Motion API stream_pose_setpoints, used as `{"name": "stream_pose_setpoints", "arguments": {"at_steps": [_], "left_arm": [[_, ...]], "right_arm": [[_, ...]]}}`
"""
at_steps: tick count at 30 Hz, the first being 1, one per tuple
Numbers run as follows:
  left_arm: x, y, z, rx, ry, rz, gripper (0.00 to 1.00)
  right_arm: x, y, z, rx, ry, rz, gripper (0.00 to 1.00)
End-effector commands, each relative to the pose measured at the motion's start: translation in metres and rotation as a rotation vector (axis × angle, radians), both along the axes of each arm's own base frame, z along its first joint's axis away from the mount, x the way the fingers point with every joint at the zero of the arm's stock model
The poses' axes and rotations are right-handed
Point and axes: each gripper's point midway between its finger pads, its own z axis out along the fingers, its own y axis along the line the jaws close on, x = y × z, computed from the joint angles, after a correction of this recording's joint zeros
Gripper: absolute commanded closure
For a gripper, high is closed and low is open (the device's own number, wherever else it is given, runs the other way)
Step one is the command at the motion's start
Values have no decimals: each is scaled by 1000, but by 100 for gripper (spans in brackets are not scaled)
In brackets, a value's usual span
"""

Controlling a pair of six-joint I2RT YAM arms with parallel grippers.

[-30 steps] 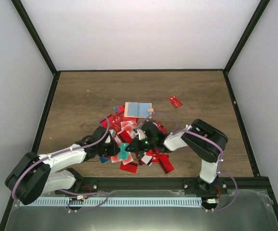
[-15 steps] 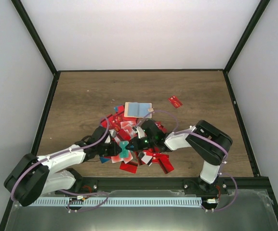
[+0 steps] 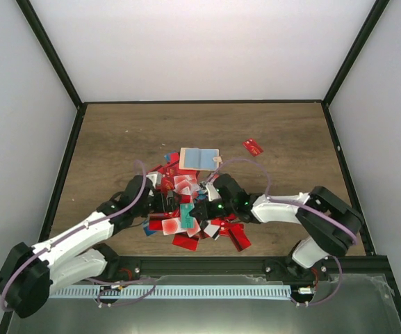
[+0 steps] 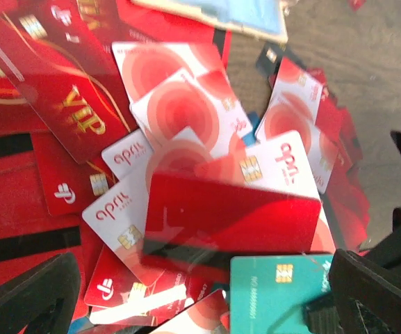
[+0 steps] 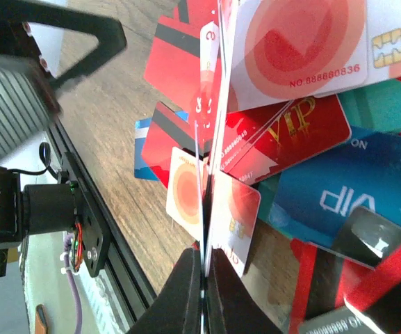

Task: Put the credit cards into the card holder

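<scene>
A heap of credit cards (image 3: 186,209), mostly red, some white with a red blot, a few teal or blue, lies in front of both arms. The tan card holder (image 3: 189,158), with something blue lying on or in it, rests flat just beyond the heap. My left gripper (image 3: 164,203) hangs low over the heap's left side, open wide, its fingers (image 4: 30,299) empty above a red card (image 4: 235,216) and a teal card (image 4: 283,282). My right gripper (image 5: 204,254) is shut on a thin card (image 5: 213,132) that I see edge-on over the heap.
One red card (image 3: 253,147) lies alone on the wooden table (image 3: 117,139), right of the holder. A black frame rail (image 5: 89,229) runs along the near edge, close to the heap. Pale walls border the table on the left and right.
My left gripper has gone from shut to wide open and risen. My right gripper has closed on a card, and it has risen a little.
</scene>
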Motion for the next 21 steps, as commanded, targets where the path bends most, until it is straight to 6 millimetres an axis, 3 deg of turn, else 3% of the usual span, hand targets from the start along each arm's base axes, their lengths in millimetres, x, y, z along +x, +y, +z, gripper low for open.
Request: {"name": "stream_pose_setpoints", "arguments": {"at_steps": [1, 5, 9, 13, 21], "left_arm": [[14, 10, 23, -24, -127, 78, 0], [9, 16, 28, -163, -180, 141, 0], [-6, -2, 50, -273, -221, 12, 0], [-11, -10, 47, -259, -206, -63, 0], [-18, -39, 52, -397, -206, -196, 5]], "right_arm": [[-5, -13, 8, -7, -24, -4, 99], [-9, -19, 18, 17, -34, -5, 99], [-7, -27, 25, 26, -45, -21, 99], [1, -36, 28, 22, -63, -45, 99], [19, -51, 45, 74, -139, -47, 99]]}}
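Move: The teal card is already pinched in my right hand, its middle about 2 cm left of, 2 cm behind and just under the pads. From my open left hand it lies some 6 cm right, 5 cm back and 3 cm lower. The card holder is about 15 cm ahead, 10 cm right and 8 cm below my left hand; a red striped card on the pile is 1 cm ahead, 6 cm right and 7 cm down. I keep the teal card pinched in my right hand and carry it about 5 cm to the right and 3 cm up off the pile, easing back a little first and then forward. My left hand stays wide open and empty: it rises some 3 cm, then swings about 3.5 cm right and slightly back, following the card's way, its wrist turning around 20 degrees. ##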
